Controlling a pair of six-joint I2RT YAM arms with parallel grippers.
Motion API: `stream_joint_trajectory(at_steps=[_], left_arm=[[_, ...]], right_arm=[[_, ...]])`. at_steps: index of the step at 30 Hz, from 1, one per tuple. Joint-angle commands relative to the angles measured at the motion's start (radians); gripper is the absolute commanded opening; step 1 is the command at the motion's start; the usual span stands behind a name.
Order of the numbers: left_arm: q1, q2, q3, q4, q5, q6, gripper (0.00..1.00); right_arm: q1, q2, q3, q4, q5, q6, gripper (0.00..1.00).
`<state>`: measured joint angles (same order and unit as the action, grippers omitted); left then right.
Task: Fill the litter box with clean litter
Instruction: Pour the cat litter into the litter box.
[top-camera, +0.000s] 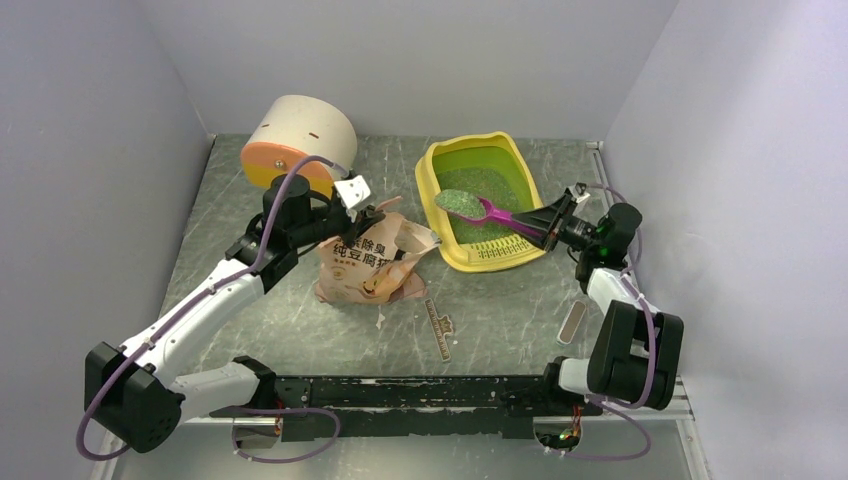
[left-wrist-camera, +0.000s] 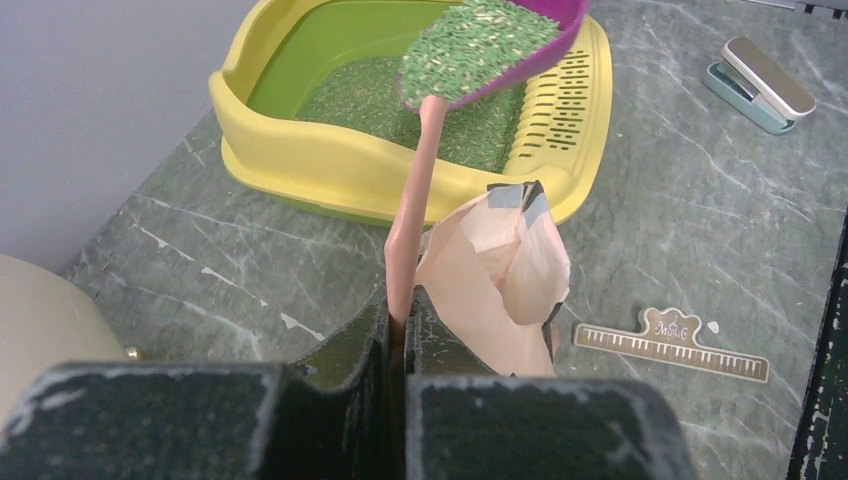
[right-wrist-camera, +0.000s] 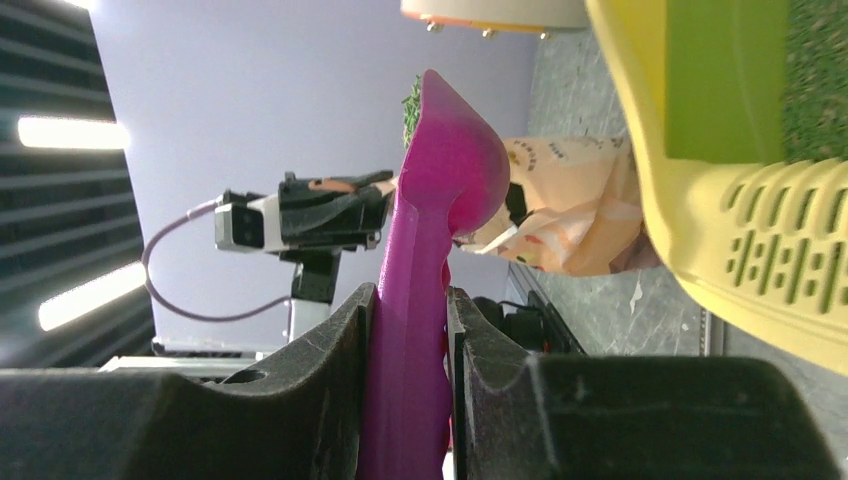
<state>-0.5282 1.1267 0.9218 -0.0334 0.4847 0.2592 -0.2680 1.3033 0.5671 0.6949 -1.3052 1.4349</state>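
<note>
The yellow litter box (top-camera: 432, 178) with its green pan stands at the back right, a layer of clean litter (top-camera: 492, 188) on its floor. My right gripper (top-camera: 553, 226) is shut on the handle of a magenta scoop (top-camera: 500, 214). The scoop hangs over the box, heaped with litter (top-camera: 458, 201). In the right wrist view the jaws (right-wrist-camera: 412, 292) squeeze the scoop's handle (right-wrist-camera: 408, 380). My left gripper (top-camera: 372, 217) is shut on the top edge of the pink litter bag (top-camera: 365, 266). Its wrist view shows the jaws (left-wrist-camera: 403, 302) pinching a strip of the bag (left-wrist-camera: 500, 290), the box (left-wrist-camera: 300, 150) beyond.
A cream-and-orange cylinder (top-camera: 300, 140) lies at the back left, close behind the left arm. A brown ruler-shaped clip (top-camera: 438, 328) lies in front of the bag. A small grey-topped item (top-camera: 573, 322) rests near the right arm's base. Walls close in on both sides.
</note>
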Motion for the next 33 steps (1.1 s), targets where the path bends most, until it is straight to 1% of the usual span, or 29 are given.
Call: stream_joint_trajectory(at_steps=[1,6,11,14,20,24,26,33], left_arm=[[-0.006,-0.016,0.032,-0.010,0.049,0.020,0.05],[-0.006,-0.045,0.023,-0.034,0.095,0.028,0.05],[-0.005,-0.070,0.019,-0.053,0.113,0.022,0.05],[-0.006,-0.084,0.014,-0.055,0.116,0.015,0.05],[-0.005,-0.108,-0.006,-0.045,0.142,-0.010,0.05],[-0.007,-0.125,-0.022,-0.054,0.150,-0.016,0.05],[-0.007,-0.130,-0.021,-0.059,0.151,-0.018,0.05],[-0.007,-0.136,0.000,-0.099,0.150,-0.004,0.05]], right_arm=[[-0.030,0.050,0.042,0.046,0.050,0.003,0.00],[-0.040,0.131,0.057,0.100,0.118,0.029,0.00],[-0.040,0.197,0.073,0.128,0.242,0.043,0.00],[-0.039,0.209,0.097,0.044,0.334,-0.004,0.00],[-0.005,0.153,0.216,-0.293,0.564,-0.236,0.00],[0.051,0.111,0.306,-0.461,0.773,-0.352,0.00],[0.082,0.112,0.341,-0.501,0.849,-0.378,0.00],[0.166,0.162,0.437,-0.587,0.981,-0.427,0.00]])
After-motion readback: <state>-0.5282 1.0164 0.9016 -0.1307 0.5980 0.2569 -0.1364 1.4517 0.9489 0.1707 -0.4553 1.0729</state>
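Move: The right hand holds the loaded scoop, its bowl about 16 cm left and 6 cm ahead at hand height; the litter box's middle lies some 11 cm ahead, 8 cm left and 15 cm below. The litter bag stands about 33 cm left and 4 cm back of that hand, 12 cm lower. From the left hand, still gripping the bag's top, the box is roughly 27 cm right, 13 cm ahead and 19 cm below. Right hand swings the scoop about 15 cm forward and rightward, clockwise, over the box's far end; left eases back. ##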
